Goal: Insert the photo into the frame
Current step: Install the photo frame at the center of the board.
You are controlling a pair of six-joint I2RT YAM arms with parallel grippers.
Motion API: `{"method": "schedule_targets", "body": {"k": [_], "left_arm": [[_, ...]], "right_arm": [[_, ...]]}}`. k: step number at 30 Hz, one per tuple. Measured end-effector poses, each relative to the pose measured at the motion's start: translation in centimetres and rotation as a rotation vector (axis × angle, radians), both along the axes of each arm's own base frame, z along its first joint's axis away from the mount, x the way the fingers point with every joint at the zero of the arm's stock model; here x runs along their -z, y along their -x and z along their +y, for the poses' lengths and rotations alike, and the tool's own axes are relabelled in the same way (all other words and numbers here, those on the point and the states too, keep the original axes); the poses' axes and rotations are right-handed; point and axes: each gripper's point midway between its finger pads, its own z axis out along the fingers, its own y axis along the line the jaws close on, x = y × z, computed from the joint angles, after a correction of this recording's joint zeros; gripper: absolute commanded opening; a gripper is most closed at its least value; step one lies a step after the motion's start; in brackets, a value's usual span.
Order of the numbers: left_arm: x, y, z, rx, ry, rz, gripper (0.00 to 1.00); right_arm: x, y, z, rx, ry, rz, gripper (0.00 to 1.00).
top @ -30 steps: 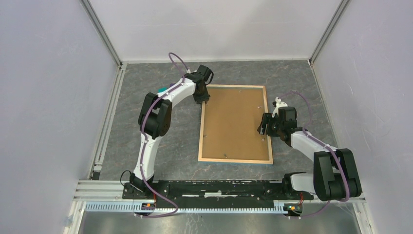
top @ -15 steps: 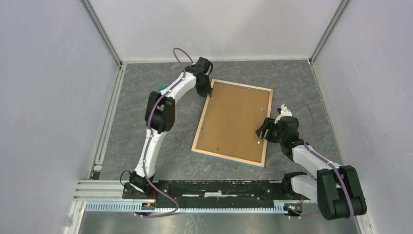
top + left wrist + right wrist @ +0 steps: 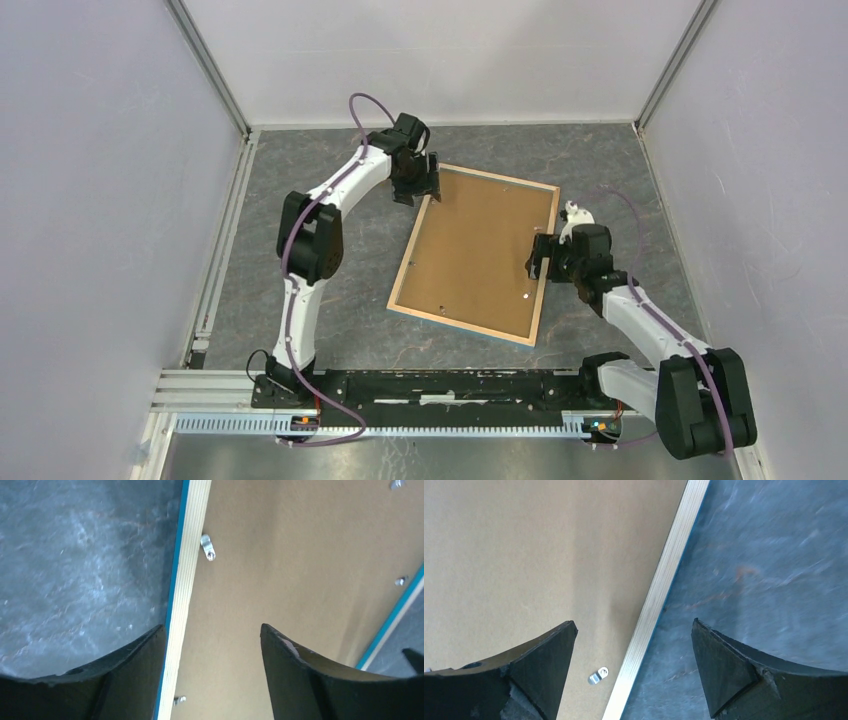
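Observation:
The frame [image 3: 410,250] lies face down and askew on the grey table, its pale wood rails and a thin blue edge around the brown backing board [image 3: 475,250]. The photo is hidden. At the frame's far left corner my left gripper [image 3: 425,185] is open. Its fingers straddle the left rail [image 3: 192,540] without touching it, left gripper [image 3: 212,626] over the board [image 3: 300,555]. My right gripper [image 3: 538,262] is open at the frame's right side. In the right wrist view the right gripper [image 3: 634,621] straddles the right rail [image 3: 669,570], one finger over the board, one over the table.
Small metal turn clips [image 3: 207,547] [image 3: 598,675] sit on the backing board along the rails. White enclosure walls stand on three sides, and an aluminium rail [image 3: 222,240] runs along the table's left edge. Both arm bases sit on the black bar [image 3: 450,385] at the near edge.
The frame has swung from square to tilted, its near end shifted left. Both grippers have opened wider and now straddle the rails loosely.

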Motion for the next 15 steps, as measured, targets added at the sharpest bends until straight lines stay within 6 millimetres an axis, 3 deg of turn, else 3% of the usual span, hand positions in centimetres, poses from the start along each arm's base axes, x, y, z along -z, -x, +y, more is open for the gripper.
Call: {"method": "schedule_targets", "body": {"k": [3,6,10,13,15], "left_arm": [[-1.9,1.4,0.8,0.013,0.001,-0.018,0.54],[-1.8,2.2,1.3,0.015,0.006,-0.010,0.47],[0.8,3.3,1.8,0.016,0.013,0.065,0.44],[2.7,3.8,2.2,0.013,0.007,0.104,0.44],[3.5,4.2,2.5,0.010,0.001,0.124,0.41]], "right_arm": [[-2.7,-2.0,-0.7,-0.004,0.065,-0.058,0.85],[-5.0,-4.2,-0.1,-0.016,0.061,-0.114,0.72],[-6.0,-7.4,4.0,-0.098,-0.056,-0.143,0.64],[-5.1,-9.3,8.5,-0.170,-0.159,-0.119,0.57],[-4.4,-10.3,10.9,-0.202,-0.205,-0.104,0.47]]}}
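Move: On the frame's left rail, the spot the left hand goes for is some 5 cm back, 2 cm left and 6 cm below it. The frame's far left corner is about 8 cm ahead and 4 cm right of that hand, the upper clip level and 2 cm right, the lower clip 13 cm back and 3 cm left. From the right hand that rail spot is roughly 9 cm ahead and 27 cm left; the right rail lies just beneath, and the backing board's middle 14 cm left and 1 cm ahead. Sweeping off the right rail, the right hand swings about 10 cm forward and as far left, lifting some 6 cm then easing down slightly, across the board towards the left rail. It turns counter-clockwise, fingers partly closing. The left hand draws back and left along the left rail, rises 2 cm, then sinks over it, fingers narrowing to either side without visibly gripping. ##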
